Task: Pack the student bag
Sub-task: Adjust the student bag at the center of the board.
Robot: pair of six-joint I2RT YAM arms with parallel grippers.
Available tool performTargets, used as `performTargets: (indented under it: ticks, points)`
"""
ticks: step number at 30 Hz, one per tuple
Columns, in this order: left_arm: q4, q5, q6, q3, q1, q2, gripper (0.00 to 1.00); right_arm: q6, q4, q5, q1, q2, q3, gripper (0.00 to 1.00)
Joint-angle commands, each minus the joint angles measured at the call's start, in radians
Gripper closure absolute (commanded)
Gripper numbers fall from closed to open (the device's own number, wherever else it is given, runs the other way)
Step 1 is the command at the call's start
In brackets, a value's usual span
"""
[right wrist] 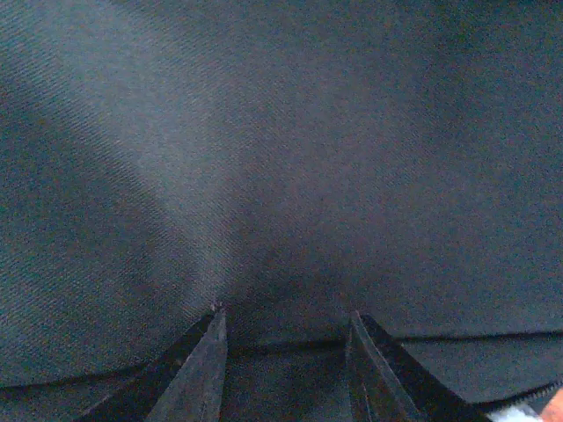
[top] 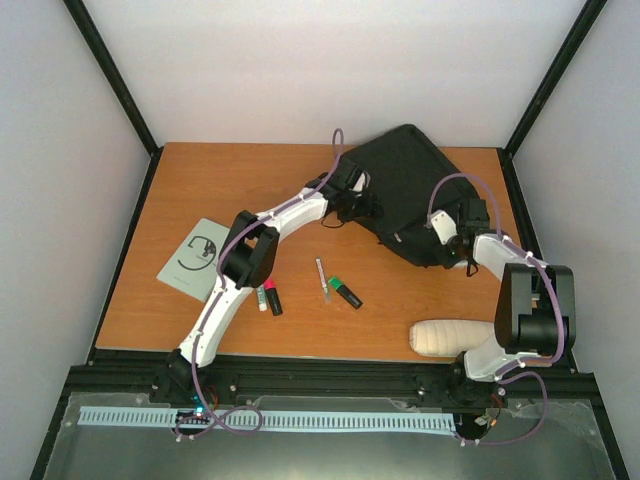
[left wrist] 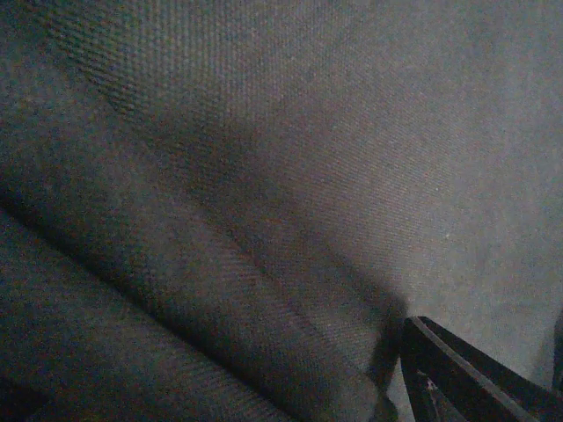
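The student bag (top: 405, 185), a large black fabric backpack, lies at the back right of the wooden table. My left gripper (top: 362, 207) is at the bag's left edge. The left wrist view is filled with the bag's dark folds (left wrist: 264, 220), and only one finger (left wrist: 449, 374) shows at the lower right, standing wide of the fabric roll. My right gripper (top: 452, 240) is at the bag's near right edge. Its fingertips (right wrist: 211, 352) straddle the edge of a fabric flap (right wrist: 281, 176), which puckers upward from between them, and the jaws are closing on it.
A pale green notebook (top: 195, 258) lies at the left. Near the middle are a pink-capped marker (top: 265, 297), a white marker (top: 275, 301), a thin pen (top: 321, 278) and a green highlighter (top: 345, 291). A cream rolled pouch (top: 450, 338) sits by the right arm's base.
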Motion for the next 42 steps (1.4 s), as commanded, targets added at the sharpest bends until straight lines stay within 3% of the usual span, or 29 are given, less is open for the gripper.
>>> performTargets:
  ticks: [1,14,22,23,25,27,28,29,34,42]
  points:
    - [-0.01,0.019,0.024,0.063,-0.025,0.046,0.23,-0.038,-0.131,-0.002,0.028,-0.017,-0.076,0.62]
    - [-0.051,0.01,0.04,0.122,-0.087,0.069,0.19,-0.015,-0.291,-0.091,0.215,-0.1,-0.119,0.64]
    - [-0.203,-0.158,0.161,0.107,-0.078,-0.08,0.08,0.044,-0.354,-0.161,0.194,-0.19,-0.015,0.6]
    - [-0.22,-0.183,0.173,0.094,-0.073,-0.111,0.01,0.052,-0.369,-0.166,0.188,-0.202,0.009,0.58]
    - [-0.243,-0.213,0.195,0.056,-0.062,-0.181,0.0,0.062,-0.403,-0.178,0.185,-0.237,0.065,0.54]
    - [-0.264,-0.224,0.208,0.005,-0.048,-0.259,0.0,0.085,-0.418,-0.193,0.185,-0.282,0.133,0.44]
    - [-0.273,-0.219,0.216,-0.027,-0.04,-0.298,0.0,0.095,-0.415,-0.202,0.185,-0.308,0.156,0.32]
    - [-0.298,-0.234,0.222,-0.048,-0.034,-0.334,0.0,0.106,-0.405,-0.206,0.186,-0.336,0.177,0.03]
    - [-0.426,-0.382,0.288,-0.182,-0.012,-0.522,0.0,0.174,-0.342,-0.229,0.194,-0.43,0.245,0.0]
    - [-0.26,-0.595,0.381,-0.682,0.139,-0.941,0.0,0.233,-0.278,-0.44,0.197,-0.356,0.222,0.0]
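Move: Both hands are already at the black student bag, its top tilted off to the left. Its middle lies about 13 cm left of the right hand and 7 ahead, and 10 cm right of the left hand and 1 ahead, a few centimetres below both. The cream pouch lies some 28 cm straight behind the right hand. From the left hand, the green-capped marker is about 24 cm back and 8 left, the thin pen 21 back and 14 left. With fingertips still on its lower right part, the right hand drags the student bag back and left, roughly 8 cm each way, while the left hand keeps against the left side and works about 3 cm right, then slightly back. Both then come free, open wide and rise: the right about 20 cm over the bag, the left up and well away leftward. ##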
